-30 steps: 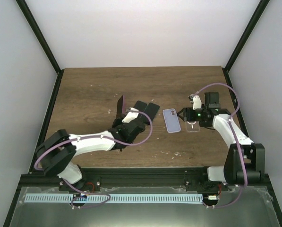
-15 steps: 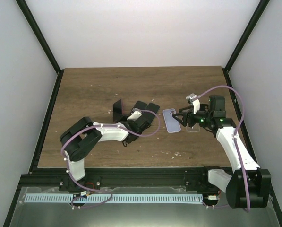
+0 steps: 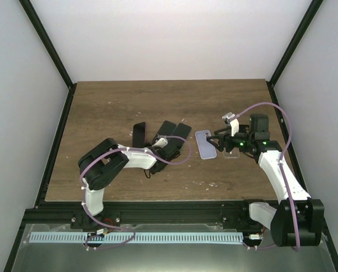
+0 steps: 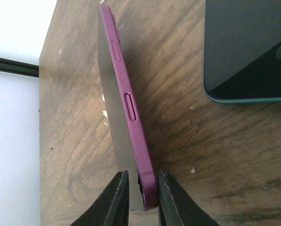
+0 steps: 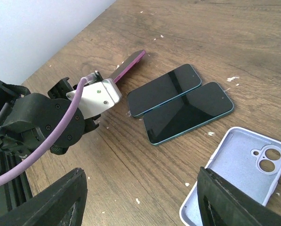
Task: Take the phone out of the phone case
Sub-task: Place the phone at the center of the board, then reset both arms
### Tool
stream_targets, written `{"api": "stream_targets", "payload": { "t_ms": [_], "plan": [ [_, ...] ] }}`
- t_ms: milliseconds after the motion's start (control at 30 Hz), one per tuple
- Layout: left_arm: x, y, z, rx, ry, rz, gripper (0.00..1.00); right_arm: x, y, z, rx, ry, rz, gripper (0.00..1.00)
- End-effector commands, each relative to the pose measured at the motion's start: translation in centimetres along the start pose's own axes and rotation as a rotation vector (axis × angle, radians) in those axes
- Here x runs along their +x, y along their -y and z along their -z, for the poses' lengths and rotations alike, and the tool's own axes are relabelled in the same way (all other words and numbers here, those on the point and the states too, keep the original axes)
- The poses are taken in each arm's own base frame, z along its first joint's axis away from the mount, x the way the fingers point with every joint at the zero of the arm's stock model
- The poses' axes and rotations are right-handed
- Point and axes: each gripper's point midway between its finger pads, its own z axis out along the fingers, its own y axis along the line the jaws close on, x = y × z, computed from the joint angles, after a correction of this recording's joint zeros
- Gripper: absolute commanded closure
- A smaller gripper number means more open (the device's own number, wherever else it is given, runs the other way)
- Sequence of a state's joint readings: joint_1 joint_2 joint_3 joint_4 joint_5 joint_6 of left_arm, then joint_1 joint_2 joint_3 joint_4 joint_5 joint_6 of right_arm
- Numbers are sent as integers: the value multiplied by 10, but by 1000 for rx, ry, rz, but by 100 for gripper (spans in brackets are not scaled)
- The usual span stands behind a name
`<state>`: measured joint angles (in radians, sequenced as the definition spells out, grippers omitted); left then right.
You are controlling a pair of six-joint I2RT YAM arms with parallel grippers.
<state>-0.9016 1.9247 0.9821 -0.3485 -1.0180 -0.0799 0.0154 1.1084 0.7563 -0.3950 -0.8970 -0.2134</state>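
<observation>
The phone in its magenta phone case (image 4: 131,108) leans on one long edge on the table, left of centre (image 3: 138,134), its screen facing left. My left gripper (image 4: 142,197) straddles its near end, slightly open. The right finger touches the case; the left finger (image 4: 116,197) stands a sliver off the screen. The right wrist view shows the case as a thin magenta strip (image 5: 129,65) beyond the left wrist. My right gripper (image 5: 145,188) hovers open and empty over the lavender case's edge, right of centre (image 3: 218,139).
Two bare dark phones (image 5: 164,88) (image 5: 187,113) lie side by side just right of the cased phone. An empty lavender case (image 3: 205,144) lies at centre, and a clear case (image 3: 231,152) under the right wrist. The left arm (image 3: 129,156) lies low across the table.
The cased phone has tipped lower, and the left jaws have loosened on it. The left arm folded closer to it. The right gripper rose slightly and opened wider.
</observation>
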Motion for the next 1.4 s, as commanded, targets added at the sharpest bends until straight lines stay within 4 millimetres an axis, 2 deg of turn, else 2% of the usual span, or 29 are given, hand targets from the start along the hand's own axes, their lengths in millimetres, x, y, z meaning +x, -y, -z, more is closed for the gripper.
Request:
{"api": "stream_targets", "payload": {
  "t_ms": [0,100,233,367,600,700,900,1033,1133,1233,1367],
  "plan": [
    [2,6,2,34,-24,21,81,-8,1,5,28,24,43,34],
    [3,7,4,42,-32,29,76,-8,2,4,34,24,39,34],
    [3,3,11,46,-42,49,58,-8,8,2,46,12,25,33],
    [-6,-4,30,71,-19,92,45,-8,10,4,72,14,26,32],
    [-20,-19,64,215,13,248,32,-16,10,12,123,55,52,31],
    [-32,-28,85,329,52,335,28,-22,10,17,135,75,57,30],
    [-59,-51,150,666,183,472,26,-42,3,34,191,154,93,30],
    [-71,-75,180,850,253,548,26,-75,-8,58,256,253,131,26],
    [-77,-104,188,859,329,587,21,-94,-12,75,316,326,141,14],
    [-80,-129,190,809,377,621,19,-99,-17,81,320,373,141,11],
    [-78,-162,182,666,412,695,19,-99,-4,90,397,427,71,10]
  ]
}}
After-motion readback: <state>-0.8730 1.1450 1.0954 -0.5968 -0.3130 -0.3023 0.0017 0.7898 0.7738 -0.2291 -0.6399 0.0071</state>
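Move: The magenta-edged phone is still tilted at my left fingertips, its near end between them. Its middle is about 7 cm ahead, 2 cm to the left and 2 cm below that hand. Of the two dark phones lying flat beside it, the nearer is some 8 cm ahead and 11 cm right of my left hand, the farther 6 cm ahead and 19 cm right. From my idle right hand, the magenta-edged phone is roughly 38 cm left, 11 cm ahead and 18 cm down. I let my left hand sink barely 1 cm and spread its fingers wide, letting go of the magenta-edged phone's near end. Then I lift it away some 22 cm, drawing it back and to the right and rolling it about 60 degrees, left side down. My empty right hand, opening further, rises about 11 cm and drifts right, away from the lilac case, its fingers tipping up. ##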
